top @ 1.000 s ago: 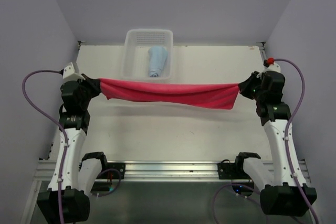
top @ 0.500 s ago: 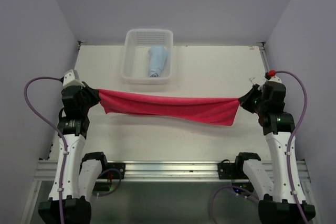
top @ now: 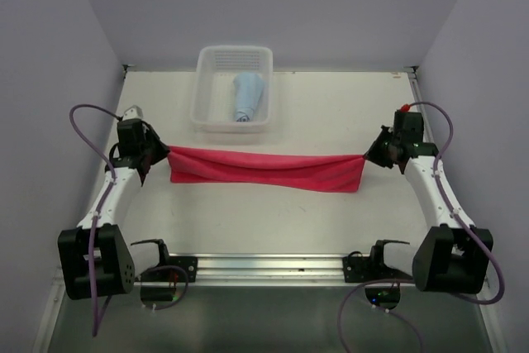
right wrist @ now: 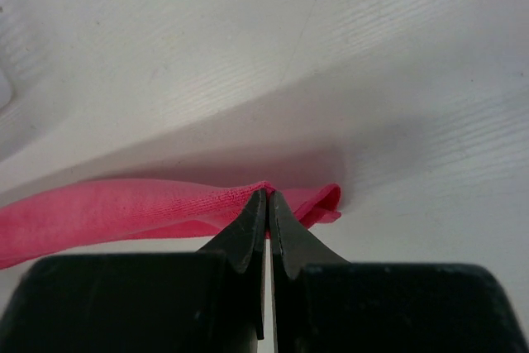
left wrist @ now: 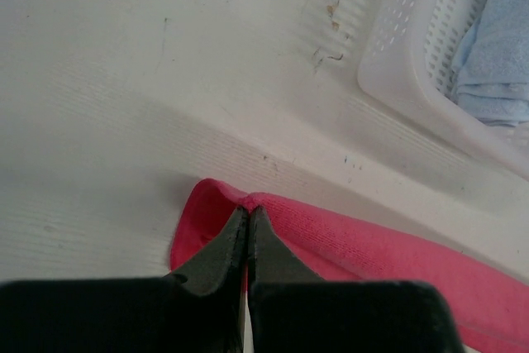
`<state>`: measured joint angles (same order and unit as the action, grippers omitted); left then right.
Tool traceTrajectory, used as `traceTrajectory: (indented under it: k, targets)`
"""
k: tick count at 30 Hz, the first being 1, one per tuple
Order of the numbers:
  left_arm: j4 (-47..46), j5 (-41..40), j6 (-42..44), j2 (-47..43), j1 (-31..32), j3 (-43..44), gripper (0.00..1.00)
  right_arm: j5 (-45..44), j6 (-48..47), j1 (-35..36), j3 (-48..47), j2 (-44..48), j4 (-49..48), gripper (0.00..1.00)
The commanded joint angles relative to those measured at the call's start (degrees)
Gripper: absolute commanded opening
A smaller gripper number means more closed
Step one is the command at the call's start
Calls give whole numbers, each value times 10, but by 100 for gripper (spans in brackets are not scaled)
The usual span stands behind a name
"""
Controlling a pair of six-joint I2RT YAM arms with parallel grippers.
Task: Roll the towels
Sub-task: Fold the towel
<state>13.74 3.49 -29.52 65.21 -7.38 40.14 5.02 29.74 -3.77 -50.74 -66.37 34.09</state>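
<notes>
A red towel (top: 264, 169) is stretched in a long folded band across the middle of the table, low over or on the surface. My left gripper (top: 164, 155) is shut on its left end; in the left wrist view the jaws (left wrist: 247, 211) pinch the fold of the red towel (left wrist: 372, 245). My right gripper (top: 369, 157) is shut on the right end; in the right wrist view the jaws (right wrist: 268, 194) pinch the red towel (right wrist: 124, 208). A rolled light blue towel (top: 246, 96) lies in the white basket (top: 207, 88).
The white basket stands at the back of the table, left of centre, and shows in the left wrist view (left wrist: 405, 64) with the blue towel (left wrist: 496, 47) inside. Grey walls close in the table on three sides. A metal rail (top: 264, 266) runs along the near edge.
Both arms have come down, lowering the stretched red towel from the air to the table. Both grippers still hold its ends.
</notes>
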Motion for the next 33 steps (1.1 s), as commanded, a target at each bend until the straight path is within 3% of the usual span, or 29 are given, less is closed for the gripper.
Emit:
traceTrajectory:
  k: [1,15,20,24,33]
  targets:
    - [-78,6,-16,39,-3,43,2,7,9,-2,-43,-56,-70,0]
    - [-111,6,-23,169,-3,93,8,5,0,-3,-124,-220,-110,0]
    - [-115,8,-17,172,-4,65,13,9,-4,-3,-125,-235,-118,0]
    - [-115,7,-14,187,-4,56,23,14,-4,-4,-120,-245,-126,0]
    - [-105,17,-25,236,-5,97,29,12,-10,-3,-125,-245,-122,0]
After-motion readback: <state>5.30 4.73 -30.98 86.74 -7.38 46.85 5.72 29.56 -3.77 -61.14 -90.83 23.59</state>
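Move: In front of both hands, which already pinch the red towel's raised long edge, lies the bare table where it is to go: about 6 cm ahead of the left hand, 9 cm ahead of the right, both some 7 cm below. From the left hand, the towel's near corner on its side trails about 8 cm back, the white basket's middle stands 24 cm ahead and 17 right, and the blue towel inside it 21 ahead and 23 right. Carrying the red towel's pinched edge forward and down towards the strip in front of the basket, the right hand goes about 8.5 cm out while sinking 4.5, and keeps its grip. The left goes some 5.5 cm forward first, then mostly straight down about as far, its fingers opening over a quarter of their range and letting go of its corner. ##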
